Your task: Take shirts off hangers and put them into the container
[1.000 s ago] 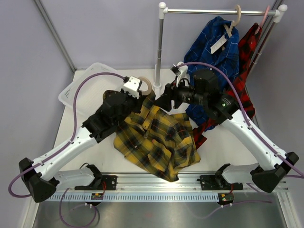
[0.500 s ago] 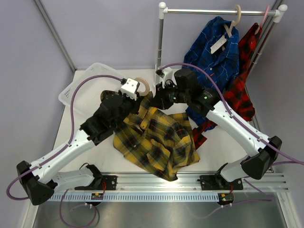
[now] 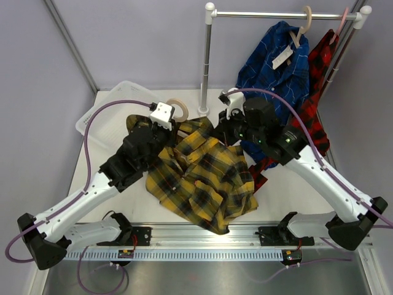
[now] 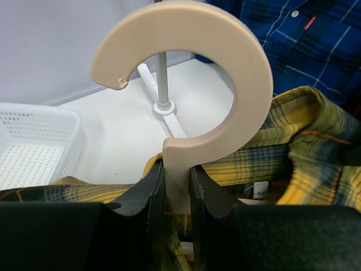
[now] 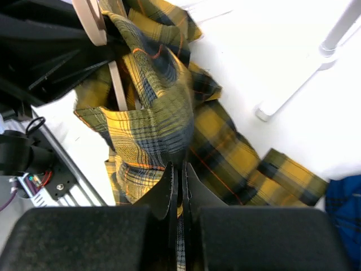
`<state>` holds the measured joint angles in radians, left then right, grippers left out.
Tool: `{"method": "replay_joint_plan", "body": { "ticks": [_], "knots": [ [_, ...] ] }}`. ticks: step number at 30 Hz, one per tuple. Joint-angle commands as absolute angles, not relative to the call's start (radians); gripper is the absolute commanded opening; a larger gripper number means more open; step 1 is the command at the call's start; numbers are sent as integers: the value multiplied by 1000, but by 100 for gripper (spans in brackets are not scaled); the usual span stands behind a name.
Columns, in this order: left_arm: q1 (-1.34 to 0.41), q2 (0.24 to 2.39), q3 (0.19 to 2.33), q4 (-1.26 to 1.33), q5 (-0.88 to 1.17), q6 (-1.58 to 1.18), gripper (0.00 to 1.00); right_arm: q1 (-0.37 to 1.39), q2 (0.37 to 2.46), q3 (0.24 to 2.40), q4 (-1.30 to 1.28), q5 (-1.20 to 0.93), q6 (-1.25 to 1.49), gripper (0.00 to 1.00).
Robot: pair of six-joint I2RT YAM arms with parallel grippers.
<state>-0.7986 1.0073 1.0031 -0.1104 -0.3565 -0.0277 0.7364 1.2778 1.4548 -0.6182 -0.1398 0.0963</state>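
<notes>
The yellow-and-black shirt (image 3: 202,178) is held up over the table, still on its beige hanger (image 3: 178,110). My left gripper (image 3: 167,125) is shut on the hanger's neck (image 4: 177,169), just below the round hook (image 4: 225,68). My right gripper (image 5: 179,175) is shut on a fold of the yellow shirt (image 5: 163,107), close beside the hanger (image 5: 93,20). The blue shirt (image 3: 276,67) and the red-and-black shirt (image 3: 316,92) hang on the rack from a beige hanger (image 3: 304,21) and a pinkish hanger (image 3: 341,24). The white container (image 3: 104,117) sits at the back left, behind my left arm.
The white-and-steel rack (image 3: 209,55) stands at the back, and its foot (image 5: 293,84) rests on the table just beyond the yellow shirt. Part of the basket (image 4: 28,147) shows at the left of the left wrist view. Purple cables loop over both arms.
My right gripper has closed on the yellow shirt's fabric beside the hanger and drawn it back to the right. The left arm with the hanger has shifted slightly left.
</notes>
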Motion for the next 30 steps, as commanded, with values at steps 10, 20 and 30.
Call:
{"method": "replay_joint_plan", "body": {
  "ticks": [10,20,30],
  "knots": [
    [-747,942,989,-8,-394,32,0,592,1147,1443,-805,175,60,28],
    [-747,1023,1045,-77,-431,-57,0,765,1187,1535,-776,156,162,59],
    [-747,1042,1057,-114,-612,-127,0,1107,1420,1682,-807,497,319,66]
  ]
}}
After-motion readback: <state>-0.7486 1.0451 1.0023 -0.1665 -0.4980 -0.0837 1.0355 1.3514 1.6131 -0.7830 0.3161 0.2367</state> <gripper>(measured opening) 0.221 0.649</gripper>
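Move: The left gripper still pinches the hanger neck; the hook stands about 5 cm above it and 1 cm farther out, on the same line sideways. For the shut right gripper, the hook lies about 12 cm left, 4 cm ahead and 5 cm higher. The right fingers already grip a fold of the yellow shirt, its bulk some 7 cm nearer the base, 3 cm left and 18 cm lower. The blue shirt hangs roughly 14 cm ahead of the right gripper and 18 cm to its right. Pull the pinched yellow fold to the right, away from the hanger, about 9 cm, turning the right wrist clockwise, and open the fingers to let it go. Then swing the opening right gripper some 11 cm back left and about 5 cm towards the base, over the shirt. Keep the left grip on the hanger, easing it left, a little forward and down, and turning it slightly counter-clockwise. ##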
